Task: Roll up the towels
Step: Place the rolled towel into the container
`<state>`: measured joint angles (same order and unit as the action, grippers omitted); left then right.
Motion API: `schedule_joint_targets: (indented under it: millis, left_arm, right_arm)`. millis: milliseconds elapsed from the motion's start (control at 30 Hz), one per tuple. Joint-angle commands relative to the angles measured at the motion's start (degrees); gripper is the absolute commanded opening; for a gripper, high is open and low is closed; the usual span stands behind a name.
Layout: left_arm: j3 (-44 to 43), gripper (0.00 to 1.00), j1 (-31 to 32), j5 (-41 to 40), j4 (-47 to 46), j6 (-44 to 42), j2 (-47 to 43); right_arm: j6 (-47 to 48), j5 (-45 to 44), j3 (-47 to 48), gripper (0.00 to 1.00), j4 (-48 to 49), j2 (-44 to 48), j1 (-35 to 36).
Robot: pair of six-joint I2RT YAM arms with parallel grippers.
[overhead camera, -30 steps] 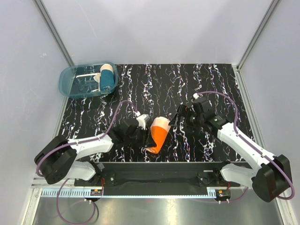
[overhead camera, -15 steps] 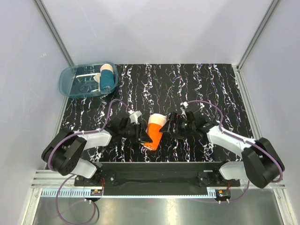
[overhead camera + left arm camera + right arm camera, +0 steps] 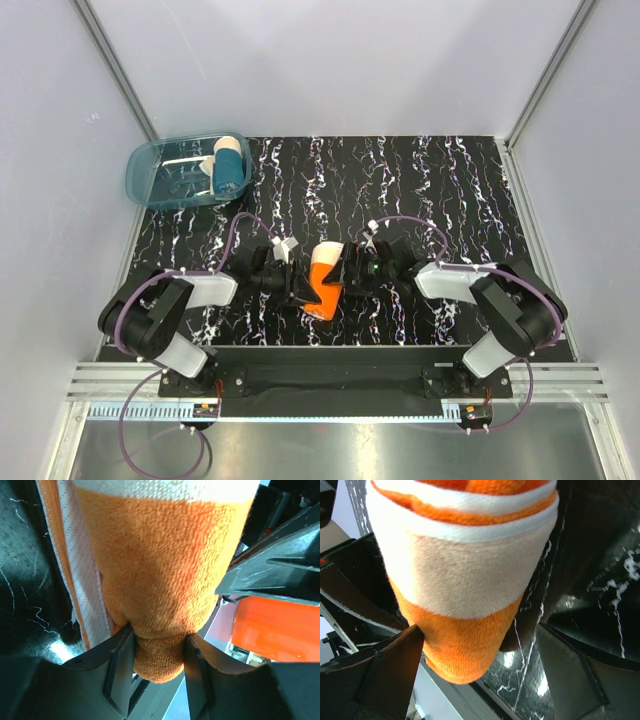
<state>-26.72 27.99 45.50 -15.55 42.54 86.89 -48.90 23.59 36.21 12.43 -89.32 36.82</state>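
An orange towel [image 3: 324, 281] with a cream and white band is rolled into a thick bundle at the front middle of the black marbled table [image 3: 470, 180]. My left gripper [image 3: 300, 285] is shut on its left side; in the left wrist view the towel [image 3: 160, 575] is squeezed between my fingers [image 3: 120, 670]. My right gripper [image 3: 348, 272] is open round the roll's right side; in the right wrist view the towel [image 3: 465, 595] fills the gap, touching the left finger [image 3: 395, 670], apart from the right one.
A clear blue tub [image 3: 150, 182] at the back left corner holds a rolled teal and cream towel [image 3: 229, 166]. Grey walls enclose the table. The table's front edge runs just below the roll.
Both arms have drawn in toward the middle. The right gripper has moved left up to the roll. The roll has swung more upright and shifted slightly left.
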Motion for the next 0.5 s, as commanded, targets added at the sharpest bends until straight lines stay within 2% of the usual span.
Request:
schedule_joint_targets:
  millis: [0,167,267,333,433,467]
  left_arm:
    - [1.0,0.43,-0.9,-6.7,8.2,-2.8,4.3]
    - [0.7,0.43,-1.7,-5.2,6.0,-2.2,7.4]
    - [0.5,0.43,-2.0,-4.6,5.9,-2.3,8.5]
    - [0.7,0.43,-2.1,-4.4,5.4,-2.0,8.8]
    - [0.8,0.43,-2.5,-4.0,5.0,-1.8,8.8]
    - [0.7,0.43,-2.6,-3.9,4.9,-1.7,8.8]
  right_arm:
    - [0.5,-0.1,1.9,1.00,7.4,-3.0,1.3]
    - [1.5,-1.4,1.7,0.99,12.1,-7.4,3.0]
    - [1.7,-1.4,1.4,0.92,15.3,-10.0,4.3]
    - [1.4,-0.9,1.1,0.86,18.3,-11.2,4.9]
    - [0.7,-0.3,0.1,0.70,22.5,-13.9,5.5]
    - [0.2,0.0,0.0,0.61,23.4,-15.0,5.6]
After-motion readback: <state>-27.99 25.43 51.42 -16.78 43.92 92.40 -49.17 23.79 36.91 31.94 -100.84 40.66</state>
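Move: The right hand, empty and open, has the middle of the rolled orange towel about 5 cm to its left, 2 cm back and slightly below it. The left hand already pinches that roll near its near end, the roll's middle lying about 4 cm ahead and 3 cm to its right. From the left hand the container is about 30 cm ahead and 28 cm left, with the rolled blue towel inside it 31 cm ahead and 18 cm left. Leftward by about 4 cm, with a slight forward and downward drift, the right hand slides its open fingers around the rolled orange towel just below its cream end, then closes them by about a third so they come against the roll's sides; its wrist turns some 10 degrees. The left hand stays almost in place and keeps its pinch on the near end, rolling slightly. ##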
